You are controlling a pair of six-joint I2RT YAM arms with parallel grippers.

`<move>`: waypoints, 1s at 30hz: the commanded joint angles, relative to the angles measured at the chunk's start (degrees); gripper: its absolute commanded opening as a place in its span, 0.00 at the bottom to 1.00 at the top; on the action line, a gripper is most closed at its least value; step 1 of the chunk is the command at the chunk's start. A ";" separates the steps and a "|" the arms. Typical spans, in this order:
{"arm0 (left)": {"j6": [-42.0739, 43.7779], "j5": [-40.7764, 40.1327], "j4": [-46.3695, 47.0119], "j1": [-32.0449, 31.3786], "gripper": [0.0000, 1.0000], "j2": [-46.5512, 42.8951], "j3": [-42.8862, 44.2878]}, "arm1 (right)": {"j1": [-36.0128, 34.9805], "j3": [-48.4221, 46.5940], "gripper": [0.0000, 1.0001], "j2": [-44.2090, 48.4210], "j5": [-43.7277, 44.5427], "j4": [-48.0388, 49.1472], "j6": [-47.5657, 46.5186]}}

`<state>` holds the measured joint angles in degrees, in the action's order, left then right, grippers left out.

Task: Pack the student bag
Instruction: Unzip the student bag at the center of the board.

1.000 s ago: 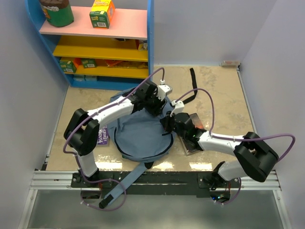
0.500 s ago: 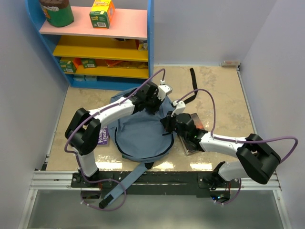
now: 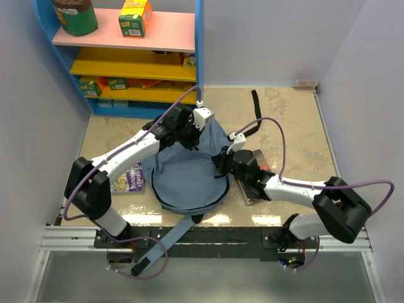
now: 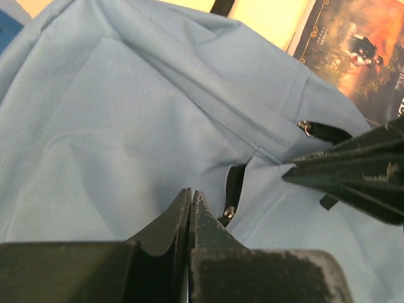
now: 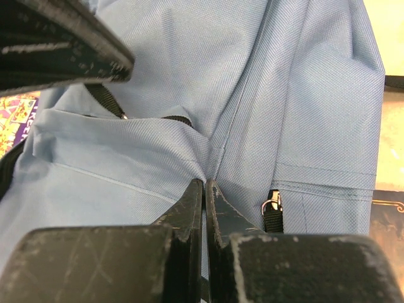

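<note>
The student bag (image 3: 189,177), a slate-blue fabric backpack, lies flat in the middle of the table and fills both wrist views (image 4: 158,113) (image 5: 284,82). My left gripper (image 3: 188,137) is at the bag's upper middle, its jaws pressed together on the zip's (image 4: 191,193) metal pull. My right gripper (image 3: 222,165) is at the bag's right side, shut on a gathered crease of the fabric (image 5: 205,183). A black zip opening with a metal pull (image 4: 230,211) gapes between the two grippers. The right gripper's fingers (image 4: 353,177) show in the left wrist view.
A dark-covered book (image 3: 260,183) lies under my right arm. A purple printed item (image 3: 129,178) lies left of the bag. A black strap (image 3: 255,107) trails across the far table. A blue shelf unit (image 3: 126,63) holding boxes stands at the back left. One bag strap (image 3: 167,243) hangs over the near edge.
My left gripper has closed and moved left along the zip across the bag. The right gripper has stayed shut in place.
</note>
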<state>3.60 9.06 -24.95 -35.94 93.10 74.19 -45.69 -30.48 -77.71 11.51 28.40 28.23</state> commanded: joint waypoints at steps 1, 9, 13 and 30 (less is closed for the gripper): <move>-0.61 0.08 -0.89 1.14 0.00 -3.27 -3.34 | 0.16 0.07 0.00 -0.95 1.59 2.09 0.86; -0.96 -2.47 0.07 4.47 0.00 -6.43 -7.57 | 0.16 0.42 0.00 0.54 3.43 0.43 1.13; -1.05 -3.08 0.52 8.95 0.00 -8.37 -8.89 | 0.16 0.77 0.00 0.46 3.96 0.16 1.57; 7.12 -8.88 -3.88 19.24 0.00 -17.33 -16.61 | 0.16 0.86 0.00 1.60 6.51 -1.95 2.45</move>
<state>6.28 4.82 -27.90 -19.75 79.31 60.01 -45.76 -30.44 -77.21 14.66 27.86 30.57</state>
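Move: The left hand already holds the zip's pull; the zip's left end lies roughly 17 cm to its left, 1 cm back and about 3 cm lower. The purple treehouse book is some 26 cm left and 10 cm back, the foot of the shelf's right side about 12 cm ahead and 2 cm right. From the right hand, pinching a fold near the zip's start, that left end is around 25 cm left and 3 cm ahead. Keeping its pinch on the zip pull, the left hand draws the slider along the bag's zip towards its left end, about 14 cm leftward in all. It first dips nearly 3 cm and eases slightly back, then sweeps left with increasing speed, turning some 15 degrees counter-clockwise. The right hand stays put and keeps its pinch on the bag fold as a counter-hold. ##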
